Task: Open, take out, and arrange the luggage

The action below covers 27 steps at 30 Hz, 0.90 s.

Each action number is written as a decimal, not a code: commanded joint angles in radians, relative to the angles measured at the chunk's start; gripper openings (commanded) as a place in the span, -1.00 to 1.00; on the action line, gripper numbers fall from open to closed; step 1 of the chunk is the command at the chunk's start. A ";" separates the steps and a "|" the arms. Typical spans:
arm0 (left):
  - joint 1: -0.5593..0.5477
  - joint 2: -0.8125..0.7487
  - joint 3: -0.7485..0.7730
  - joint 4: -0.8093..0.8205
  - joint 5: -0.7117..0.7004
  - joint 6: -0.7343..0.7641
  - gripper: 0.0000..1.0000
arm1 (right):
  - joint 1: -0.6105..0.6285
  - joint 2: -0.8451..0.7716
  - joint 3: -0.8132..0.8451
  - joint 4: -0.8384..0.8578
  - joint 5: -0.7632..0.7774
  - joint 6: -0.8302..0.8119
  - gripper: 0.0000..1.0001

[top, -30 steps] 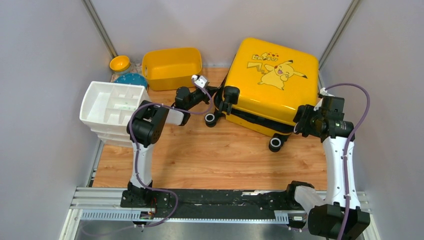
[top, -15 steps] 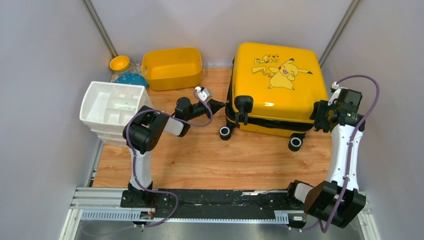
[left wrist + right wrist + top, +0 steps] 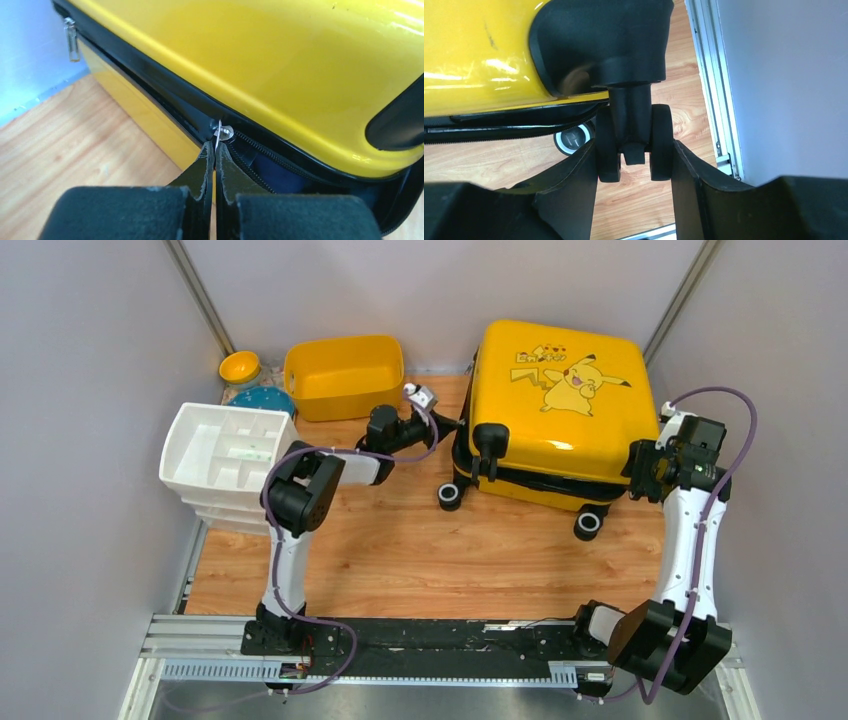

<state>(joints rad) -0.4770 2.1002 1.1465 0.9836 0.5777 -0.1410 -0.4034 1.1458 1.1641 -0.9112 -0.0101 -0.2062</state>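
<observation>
The luggage (image 3: 560, 390), a yellow hard-shell suitcase with a cartoon print, lies flat at the back right of the wooden table. My left gripper (image 3: 450, 427) is at its left side. In the left wrist view that gripper (image 3: 216, 150) is shut on the silver zipper pull (image 3: 224, 132). To the right of the pull the black zipper gapes, showing dark lining (image 3: 272, 172). My right gripper (image 3: 645, 472) is at the near right corner. Its fingers (image 3: 584, 170) press on both sides of a black twin wheel (image 3: 661, 140).
A plain yellow tub (image 3: 345, 375) stands at the back, left of the suitcase. A white compartmented organiser (image 3: 225, 450) sits at the left, with a yellow bowl (image 3: 240, 367) and a teal dish (image 3: 265, 400) behind it. A second zipper pull (image 3: 71, 37) hangs farther along the seam. The right wall is close.
The suitcase has swung round and shifted right, now lying squarer to the table. My left gripper has travelled slightly right with the zipper pull. The right arm moved right with the wheel.
</observation>
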 commanded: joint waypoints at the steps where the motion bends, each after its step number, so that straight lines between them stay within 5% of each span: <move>1: 0.075 0.104 0.249 -0.135 -0.199 0.008 -1.00 | -0.031 -0.049 0.051 0.085 0.040 0.024 -1.00; 2: 0.077 0.110 0.266 -0.149 -0.167 -0.002 -1.00 | -0.031 -0.052 0.049 0.071 -0.008 0.028 -1.00; 3: 0.078 0.104 0.259 -0.146 -0.141 -0.011 -0.80 | -0.031 -0.064 0.048 0.054 -0.113 0.034 -1.00; 4: 0.080 0.089 0.242 -0.145 -0.100 -0.017 -0.50 | -0.031 -0.070 0.048 0.008 -0.187 0.028 -1.00; 5: 0.083 0.072 0.220 -0.151 -0.078 -0.028 0.13 | -0.029 -0.073 0.049 -0.018 -0.262 0.027 -1.00; 7: 0.100 0.008 0.151 -0.169 -0.006 -0.029 0.60 | -0.028 -0.081 0.062 -0.084 -0.428 0.036 -1.00; 11: 0.149 -0.107 0.085 -0.364 0.030 -0.080 0.61 | -0.029 -0.100 0.100 -0.115 -0.536 0.040 0.02; 20: 0.164 -0.402 -0.025 -0.725 0.044 0.007 0.64 | -0.074 -0.035 0.259 -0.086 -0.576 0.188 0.47; 27: 0.118 -0.488 0.009 -0.905 0.068 0.084 0.66 | -0.184 0.074 0.333 -0.072 -0.424 0.156 0.46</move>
<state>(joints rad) -0.3294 1.6562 1.1290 0.2241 0.6224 -0.1070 -0.5133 1.1496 1.4586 -1.0260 -0.5129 -0.0635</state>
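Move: My left fingers already pinch a zip pull on the suitcase's left seam; the second zip pull lies some 13 cm ahead and 2 cm right. The near-left floor wheel is about 9 cm back, 2 cm left and 12 cm down. My right hand already grips the near-right upper wheel, the suitcase's middle about 15 cm ahead, 16 cm left and slightly lower, the near-right floor wheel 3 cm ahead, 4 cm left and well below. With my left hand I drag the zip pull about 5 cm forward along the seam, open and let go, then draw off left, finally back and up. My right hand pushes the gripped wheel leftwards some 5 cm, rolling about 15 degrees, then opens and climbs 10 cm clear, tipping up and easing back right at the end. ##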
